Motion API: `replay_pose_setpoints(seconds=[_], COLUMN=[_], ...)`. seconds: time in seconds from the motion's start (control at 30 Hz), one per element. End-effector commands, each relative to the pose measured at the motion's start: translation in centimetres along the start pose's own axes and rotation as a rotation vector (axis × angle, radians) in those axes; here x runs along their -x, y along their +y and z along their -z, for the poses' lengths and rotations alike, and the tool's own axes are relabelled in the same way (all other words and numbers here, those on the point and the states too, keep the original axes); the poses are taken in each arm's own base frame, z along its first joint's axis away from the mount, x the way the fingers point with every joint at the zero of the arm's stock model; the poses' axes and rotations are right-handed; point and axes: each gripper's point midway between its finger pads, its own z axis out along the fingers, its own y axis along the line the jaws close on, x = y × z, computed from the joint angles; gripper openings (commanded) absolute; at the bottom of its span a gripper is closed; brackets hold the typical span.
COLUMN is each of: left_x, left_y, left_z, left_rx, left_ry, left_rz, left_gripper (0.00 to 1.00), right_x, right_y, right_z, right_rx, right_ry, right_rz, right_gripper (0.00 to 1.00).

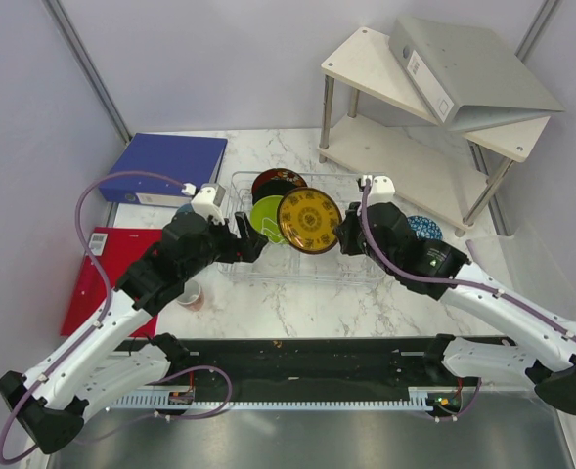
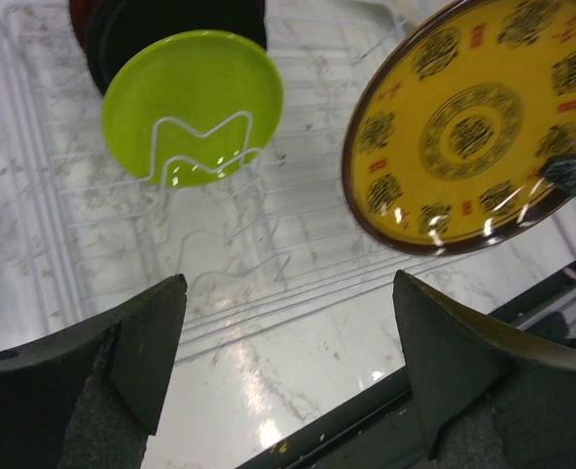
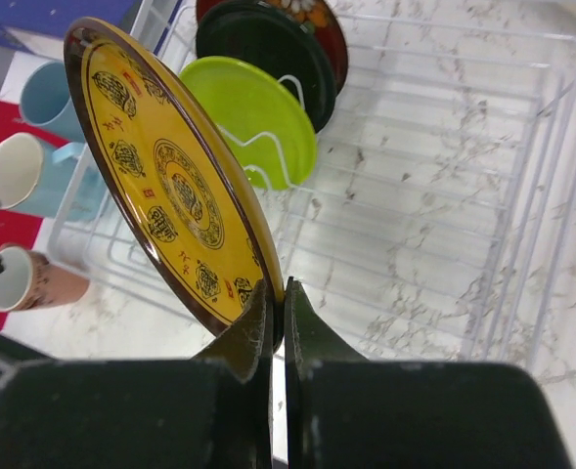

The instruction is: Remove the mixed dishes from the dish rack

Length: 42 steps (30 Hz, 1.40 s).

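Note:
My right gripper (image 3: 277,293) is shut on the rim of the yellow-brown patterned plate (image 3: 165,176), which hangs upright above the wire dish rack (image 1: 361,274). The same plate (image 1: 309,220) shows in the top view and at the right of the left wrist view (image 2: 464,127). In the rack stand the lime green plate (image 2: 195,103), a glossy black plate (image 3: 258,44) and a dark red floral plate (image 3: 319,20) behind it. My left gripper (image 2: 288,342) is open at the rack's left front corner, holding nothing. A small blue patterned dish (image 1: 425,228) lies right of the rack.
A light-blue mug (image 3: 48,93), a white mug (image 3: 9,168) and a brownish cup (image 3: 28,278) stand left of the rack near a red book (image 1: 111,269). A blue binder (image 1: 165,166) lies at back left; a white two-tier shelf (image 1: 385,83) with a grey binder stands at back right.

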Motion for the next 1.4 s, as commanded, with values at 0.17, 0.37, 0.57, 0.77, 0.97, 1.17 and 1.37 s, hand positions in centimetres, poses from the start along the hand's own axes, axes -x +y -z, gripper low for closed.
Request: replay_pose_setpoints(seconds=[0.17,0.37,0.57,0.77,0.97,1.17,1.37], left_x=[2.8,2.2,1.4,1.4,1.2,-0.2,-0.9], left_y=[-5.2,-5.1,-6.0,-8.1,-9.5,-9.5,-9.5], left_z=[-0.2,-0.3,-0.7,-1.2,-2.5,-4.0,-4.3], left_rx=[-0.274,-0.277,-0.334,-0.448,-0.511,-0.51,-0.517], left_ry=[-0.147,-0.131,-0.093,-0.081,-0.051,0.004,0.019], left_rz=[0.106,0.117,0.106,0.092,0.104,0.096,0.086], left_gripper=[0.86,0.86,0.86,0.86,0.83,0.77,0.63], right_x=[1.5,2.6,-1.0,-2.1,-2.0,-2.1,-2.6], right_y=[-0.4,-6.3,-5.4,-2.7,-1.1,0.0,0.9], right_z=[3.2,6.4,6.8,6.5,6.2,5.7,5.0], right_rx=[-0.035,-0.191,-0.088,0.033,0.1,0.155,0.196], right_ry=[0.062,-0.043,0.073,0.167,0.203,0.217,0.239], right_rz=[-0.123,-0.27,-0.371,-0.378,-0.356,-0.348,-0.34], right_gripper=[0.0,0.0,0.0,0.0,0.0,0.0,0.0])
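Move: Out ahead and to the right of the open left hand, about 6 cm farther out and 15 cm over, is the middle of the yellow plate, roughly at its height. From the left hand, the green plate in the rack lies about 9 cm ahead, 5 cm right and 14 cm below; the black plate is some 18 cm ahead, 7 cm right and 13 cm below. The right hand still pinches the yellow plate, whose middle is 4 cm ahead and 8 cm left of that hand; the left gripper is some 22 cm left and 3 cm back. Drawing the yellow plate back about 6 cm, the right hand, fingers shut on its rim, first swings 9 cm right and slightly up, then returns some 6 cm left, sinking and tipping down about 20 degrees. The left hand reaches about 10 cm right to the plate's left rim, turning some 20 degrees clockwise as its left side dips; its fingers partly close around the rim, without gripping yet. ##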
